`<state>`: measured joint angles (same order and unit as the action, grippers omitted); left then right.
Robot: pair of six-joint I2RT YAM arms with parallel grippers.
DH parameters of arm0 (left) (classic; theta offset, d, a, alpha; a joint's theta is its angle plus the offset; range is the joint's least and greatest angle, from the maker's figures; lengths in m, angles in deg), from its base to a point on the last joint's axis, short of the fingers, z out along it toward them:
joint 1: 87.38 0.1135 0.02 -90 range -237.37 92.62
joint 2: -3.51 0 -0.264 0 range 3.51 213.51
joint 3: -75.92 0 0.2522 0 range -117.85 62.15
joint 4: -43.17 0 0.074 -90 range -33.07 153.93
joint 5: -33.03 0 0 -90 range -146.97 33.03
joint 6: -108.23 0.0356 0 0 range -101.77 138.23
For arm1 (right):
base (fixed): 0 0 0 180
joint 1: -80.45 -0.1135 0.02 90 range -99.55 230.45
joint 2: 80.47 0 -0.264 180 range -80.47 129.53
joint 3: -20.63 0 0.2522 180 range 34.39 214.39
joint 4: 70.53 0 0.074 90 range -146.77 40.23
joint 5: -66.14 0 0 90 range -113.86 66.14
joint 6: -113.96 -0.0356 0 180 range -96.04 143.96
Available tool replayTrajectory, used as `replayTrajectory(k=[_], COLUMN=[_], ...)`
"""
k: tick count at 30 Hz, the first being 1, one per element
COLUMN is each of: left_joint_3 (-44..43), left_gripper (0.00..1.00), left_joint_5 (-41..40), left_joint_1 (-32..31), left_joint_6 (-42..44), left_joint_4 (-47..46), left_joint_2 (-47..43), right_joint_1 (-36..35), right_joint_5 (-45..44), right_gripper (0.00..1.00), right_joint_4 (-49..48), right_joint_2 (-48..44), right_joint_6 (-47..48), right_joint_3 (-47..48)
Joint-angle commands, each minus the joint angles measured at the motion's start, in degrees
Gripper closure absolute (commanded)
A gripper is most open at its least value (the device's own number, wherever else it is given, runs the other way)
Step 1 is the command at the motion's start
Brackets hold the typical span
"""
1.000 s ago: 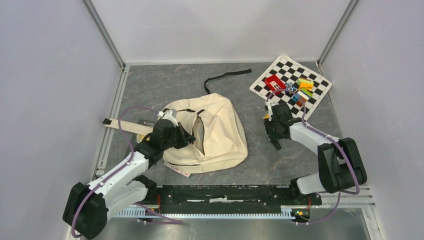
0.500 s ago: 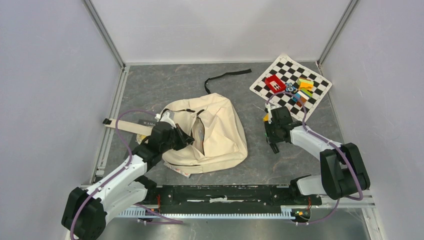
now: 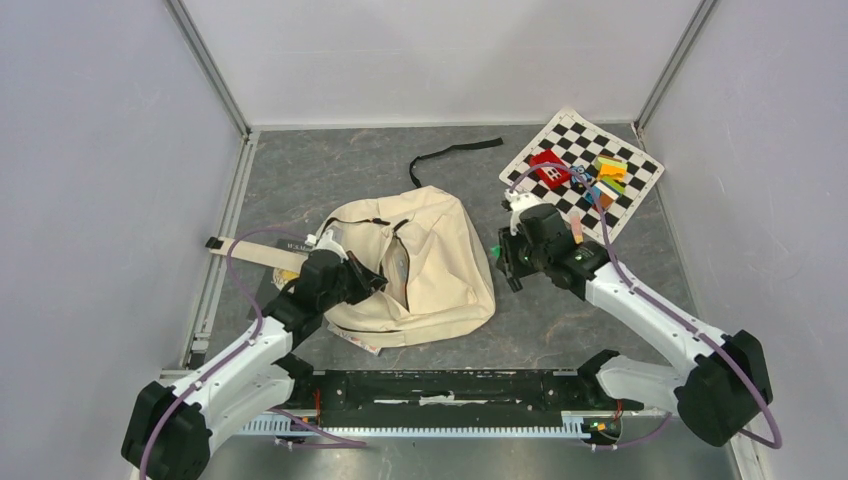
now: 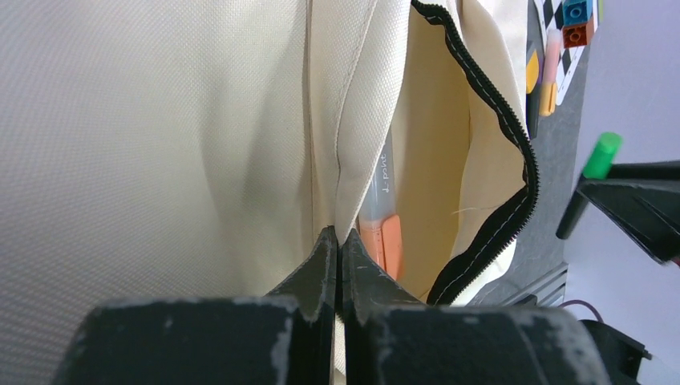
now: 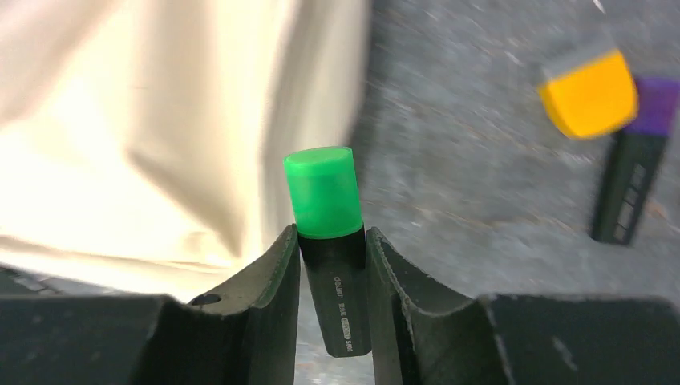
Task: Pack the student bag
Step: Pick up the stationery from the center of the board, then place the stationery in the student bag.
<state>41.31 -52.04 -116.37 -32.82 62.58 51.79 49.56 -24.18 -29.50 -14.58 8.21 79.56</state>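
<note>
The student bag point(image 3: 440, 270), a cream canvas backpack, lies flat mid-table with its black zipper point(image 4: 513, 136) open. My left gripper point(image 3: 372, 280) is shut on the cream fabric edge of that opening point(image 4: 337, 237) and holds it up. Inside the pocket I see an orange and clear item point(image 4: 383, 233). My right gripper point(image 3: 512, 262) hangs just right of the bag, shut on a black highlighter with a green cap point(image 5: 322, 192). The cap sticks out past the fingertips point(image 5: 333, 237). The same highlighter point(image 4: 600, 156) shows at the right of the left wrist view.
A checkerboard mat point(image 3: 630, 160) at the back right carries a red box point(image 3: 548, 167) and several coloured blocks point(image 3: 605, 180). Yellow-capped point(image 5: 589, 95) and purple-capped point(image 5: 653, 104) markers lie on the table. A black strap point(image 3: 455, 152) trails behind the bag, a beige strap point(image 3: 255, 247) to its left.
The right gripper has closed on the green highlighter, lifted it off the table and swung left toward the bag. The left gripper keeps its hold on the bag's opening.
</note>
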Motion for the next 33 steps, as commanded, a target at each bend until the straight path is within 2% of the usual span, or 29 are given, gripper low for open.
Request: replayTrajectory(k=[1, 8, 14, 26, 33], left_joint_3=[1.8, 2.4, 2.7, 3.7, 3.4], left_gripper=[0.98, 0.98, 0.98, 0.98, 0.98], left_joint_5=[0.6, 0.3, 0.3, 0.2, 0.3], left_joint_1=[-0.2, -0.2, -0.2, -0.2, -0.2], left_joint_6=[-4.3, -4.7, -5.3, -6.5, -6.3], left_joint_4=[-2.2, -3.2, -3.5, -5.4, -5.4], left_joint_2=[-1.2, -1.4, -1.9, -1.5, -1.3], right_joint_1=[-7.7, -23.1, -31.7, -33.8, -33.8], right_joint_5=[-0.9, -5.7, -9.0, -19.2, -25.5], right_gripper=[1.00, 1.00, 1.00, 1.00, 1.00], right_joint_4=[-4.4, -15.3, -22.4, -28.3, -23.5], right_joint_2=[-1.8, 3.3, 11.4, 26.9, 31.0], right_joint_6=[-7.9, -15.7, -16.7, -12.3, -11.0], right_joint_3=[5.1, 10.6, 16.8, 25.8, 26.1])
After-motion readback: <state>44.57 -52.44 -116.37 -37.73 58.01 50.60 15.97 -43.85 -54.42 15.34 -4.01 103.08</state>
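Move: The right hand already holds the green-capped marker. The bag opening it goes to lies about 25 cm to its left, level fore and aft, some 5 cm lower. The left hand's fingertips are about 28 cm left of the right hand, 4 cm nearer the base and 2 cm lower. The yellow block sits 8 cm ahead and 6 cm right, down on the table. From the left hand, the opening is 5 cm right and 4 cm ahead, slightly below. Sweeping left about 26 cm in a raised arc, the right hand carries the marker over the bag's side towards the opening, bowing some 6 cm back and out again. It climbs nearly 10 cm, then sinks roughly half of that while its fingertips tilt up; its grip stays shut. Beside the opening the left hand stays put, still pinching the flap. ##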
